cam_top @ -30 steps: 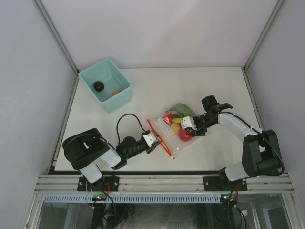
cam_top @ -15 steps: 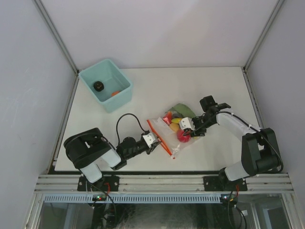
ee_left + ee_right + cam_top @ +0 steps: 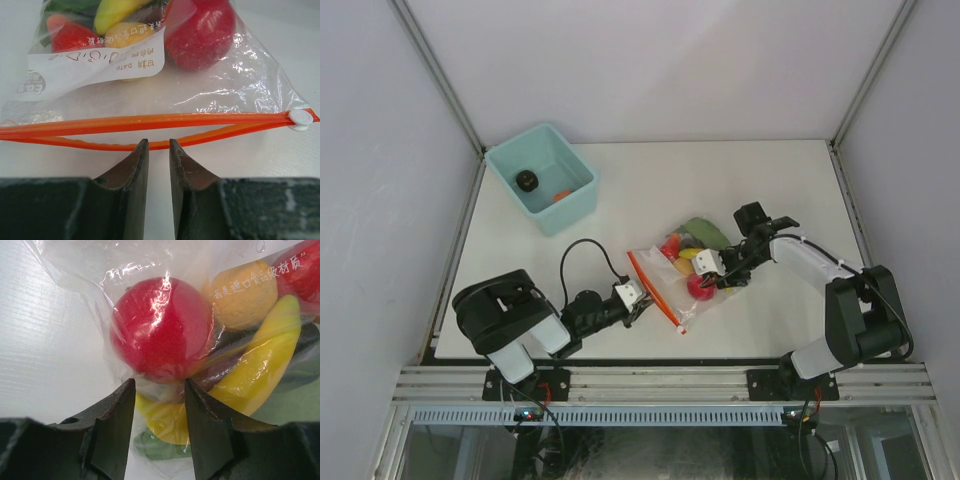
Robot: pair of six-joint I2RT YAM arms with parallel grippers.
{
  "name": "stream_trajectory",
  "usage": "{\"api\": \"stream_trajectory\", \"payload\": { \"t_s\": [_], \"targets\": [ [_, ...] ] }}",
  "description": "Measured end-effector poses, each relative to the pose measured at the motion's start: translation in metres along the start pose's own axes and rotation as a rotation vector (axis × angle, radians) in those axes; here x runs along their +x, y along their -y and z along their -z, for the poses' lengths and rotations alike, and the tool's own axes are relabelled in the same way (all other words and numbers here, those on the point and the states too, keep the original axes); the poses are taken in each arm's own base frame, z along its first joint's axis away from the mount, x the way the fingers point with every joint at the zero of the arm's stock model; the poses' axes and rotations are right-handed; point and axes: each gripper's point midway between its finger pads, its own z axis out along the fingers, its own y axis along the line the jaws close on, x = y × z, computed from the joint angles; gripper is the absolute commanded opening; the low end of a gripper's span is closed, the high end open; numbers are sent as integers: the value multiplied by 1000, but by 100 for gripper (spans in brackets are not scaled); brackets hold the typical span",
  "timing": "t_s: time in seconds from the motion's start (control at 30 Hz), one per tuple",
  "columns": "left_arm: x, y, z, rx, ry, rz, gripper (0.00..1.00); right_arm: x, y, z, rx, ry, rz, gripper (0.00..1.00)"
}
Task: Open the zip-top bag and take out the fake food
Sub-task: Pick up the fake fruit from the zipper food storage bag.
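The zip-top bag (image 3: 672,280) lies flat on the white table between my two grippers, and the fake food shows through its clear plastic. Its orange zip strip (image 3: 150,121) is parted into two lips, with a white slider (image 3: 300,119) at the right end. My left gripper (image 3: 155,142) is open only narrowly, its tips at the nearer lip with bare table in the gap. My right gripper (image 3: 159,382) stands open, straddling crinkled plastic at the bag's other end. Just beyond it sit a red apple (image 3: 160,327) and a yellow banana (image 3: 260,365).
A light teal bin (image 3: 572,210) stands at the back left, holding a dark round piece (image 3: 527,180) and a small orange piece (image 3: 561,196). The left arm's black cable (image 3: 582,250) loops over the table beside the bag.
Both grippers' jaws have narrowed. The right gripper has edged left against the bag, and the bag has shifted slightly left.
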Motion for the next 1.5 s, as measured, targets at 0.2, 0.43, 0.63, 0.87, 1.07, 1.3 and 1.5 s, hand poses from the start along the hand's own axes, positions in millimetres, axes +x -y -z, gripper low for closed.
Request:
{"api": "stream_trajectory", "payload": {
  "t_s": [0.2,0.43,0.63,0.87,1.07,1.3,1.5],
  "targets": [
    [0,-1,0,-6,0,1,27,-1,-1,-3,-11,-3,6,42],
    [-6,-2,-6,-8,15,-1,28,-4,-3,-6,-22,-3,11,39],
    [-2,-1,-18,1,5,1,39,-7,-3,-10,-30,-4,15,33],
    [-12,4,-35,43,32,-8,51,-10,-9,-26,-81,-20,18,24],
    [-18,12,-42,94,51,-16,61,-10,-10,-30,-87,-18,-33,17],
    [-17,17,-42,121,50,-21,76,-19,-9,-31,-88,9,-70,17],
    [-17,21,-42,133,52,-41,83,-22,-8,-34,-96,11,-79,16]
  ]
}}
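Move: From the left hand, at the bag's mouth, the red fruit lies about 11 cm to the right and 4 cm ahead, roughly 1 cm lower; the zip slider is some 6 cm back and 6 cm right. From the right hand, above the bag, the red fruit is about 4 cm left, level fore and aft, 2 cm lower. From this hand the orange fruit is 5 cm ahead and 7 cm left, the banana 4 cm ahead, straight below that line. Rightward, about 5 cm, the left hand slides into the bag's mouth towards the red fruit, tips passing under the upper orange lip as the fingers spread wide and the wrist turns slightly clockwise. Against it the right hand goes some 3.5 cm left, a little down and back, its fingers closing to pinch bag film just behind the red fruit and push it towards the mouth. ##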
